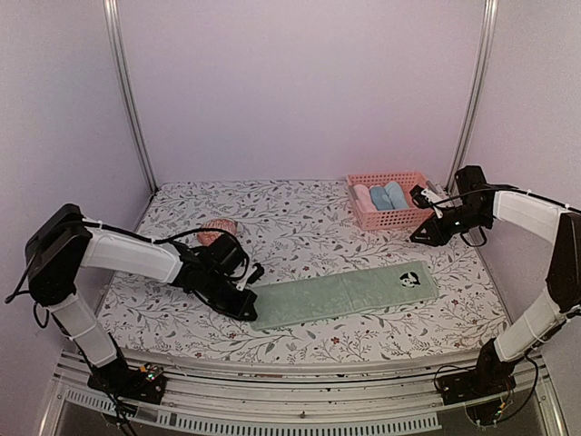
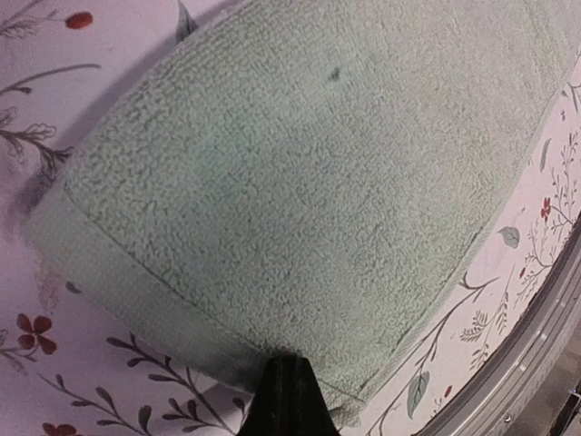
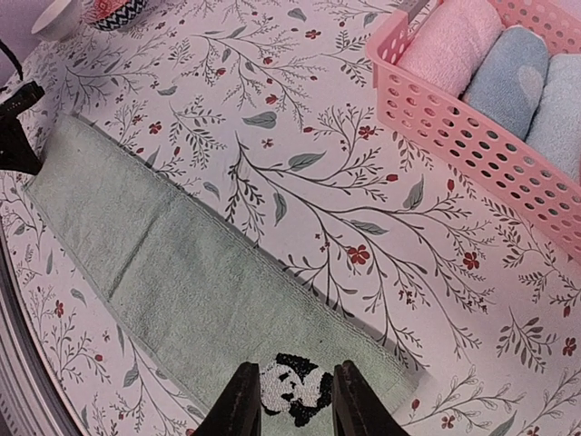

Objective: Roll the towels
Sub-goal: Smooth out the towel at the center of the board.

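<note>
A pale green towel (image 1: 345,292) with a panda patch (image 1: 408,279) lies flat and lengthwise on the flowered table. My left gripper (image 1: 245,307) is at its left end. In the left wrist view the fingers (image 2: 286,400) are pressed together on the hem of the towel (image 2: 318,182), whose near edge is slightly raised. My right gripper (image 1: 425,233) hangs open and empty above the table near the basket. In the right wrist view the right gripper (image 3: 289,400) frames the panda patch (image 3: 295,389) on the towel (image 3: 182,263) far below.
A pink basket (image 1: 388,219) at the back right holds rolled pink (image 1: 363,197) and blue (image 1: 388,195) towels; it also shows in the right wrist view (image 3: 454,127). A red-patterned round object (image 1: 218,230) sits behind the left arm. The table's metal front rail (image 2: 536,336) runs close to the towel's left end.
</note>
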`<state>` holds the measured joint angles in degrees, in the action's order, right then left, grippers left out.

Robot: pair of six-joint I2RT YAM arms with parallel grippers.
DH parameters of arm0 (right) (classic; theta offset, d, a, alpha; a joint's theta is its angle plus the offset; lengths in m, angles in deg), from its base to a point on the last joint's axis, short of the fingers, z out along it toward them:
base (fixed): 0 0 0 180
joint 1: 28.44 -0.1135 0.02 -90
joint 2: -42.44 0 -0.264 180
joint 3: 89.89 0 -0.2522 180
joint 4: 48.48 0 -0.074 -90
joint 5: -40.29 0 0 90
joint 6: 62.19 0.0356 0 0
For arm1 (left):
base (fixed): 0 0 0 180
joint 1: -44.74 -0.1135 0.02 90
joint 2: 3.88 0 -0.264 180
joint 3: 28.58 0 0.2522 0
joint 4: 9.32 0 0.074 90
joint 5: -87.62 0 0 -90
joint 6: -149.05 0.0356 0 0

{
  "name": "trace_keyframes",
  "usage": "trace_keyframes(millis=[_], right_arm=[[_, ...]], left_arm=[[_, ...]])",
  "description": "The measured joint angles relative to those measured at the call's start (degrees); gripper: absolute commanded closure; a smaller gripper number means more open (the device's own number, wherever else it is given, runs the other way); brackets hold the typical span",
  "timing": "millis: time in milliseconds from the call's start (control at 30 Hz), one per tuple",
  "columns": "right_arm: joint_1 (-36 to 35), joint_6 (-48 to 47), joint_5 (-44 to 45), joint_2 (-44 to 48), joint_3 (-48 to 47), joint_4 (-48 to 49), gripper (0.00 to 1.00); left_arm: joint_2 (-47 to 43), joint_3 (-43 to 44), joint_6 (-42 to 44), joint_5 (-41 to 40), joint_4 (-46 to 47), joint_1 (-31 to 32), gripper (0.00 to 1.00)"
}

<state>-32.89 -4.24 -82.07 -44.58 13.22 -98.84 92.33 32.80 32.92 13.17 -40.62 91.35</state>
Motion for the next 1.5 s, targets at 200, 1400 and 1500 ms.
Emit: trace_keyframes(millis=[200,1400,1500], right_arm=[[0.0,0.0,-1.0,0.0,1.3,1.4,0.71],[0.0,-0.3,-1.2,-1.7,4.3,3.7,0.70],[0.0,-0.3,-1.2,-1.7,4.3,3.7,0.70]], left_arm=[[-5.0,-0.6,-0.5,-2.6,-1.2,2.6,0.99],[-6.1,2.3,1.7,-4.3,-1.0,-4.3,0.98],[-3.8,4.5,1.7,-4.2,-0.1,-5.6,1.00]])
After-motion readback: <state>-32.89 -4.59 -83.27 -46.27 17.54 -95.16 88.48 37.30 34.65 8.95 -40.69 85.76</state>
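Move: The left fingers are already down at the towel's left hem. Its near left corner is about 4 cm back and 1 cm right, practically at fingertip height, while the far left corner is some 10 cm ahead and 1 cm left. The towel's middle lies 7 cm ahead and 21 cm right of the left hand. From the right hand, the near left corner is roughly 18 cm back, 37 cm left and 13 cm below. Up about 4 cm, then back down to table height at the towel's near left corner, the left hand works some 3 cm back and a little right with its fingers shut. After a short stay there it comes clear and sweeps about 9 cm forward along the left hem towards the far corner, rising again and tilting its fingertips slightly forward. The right hand, fingers parted and empty, sinks a few centimetres over the panda end. ##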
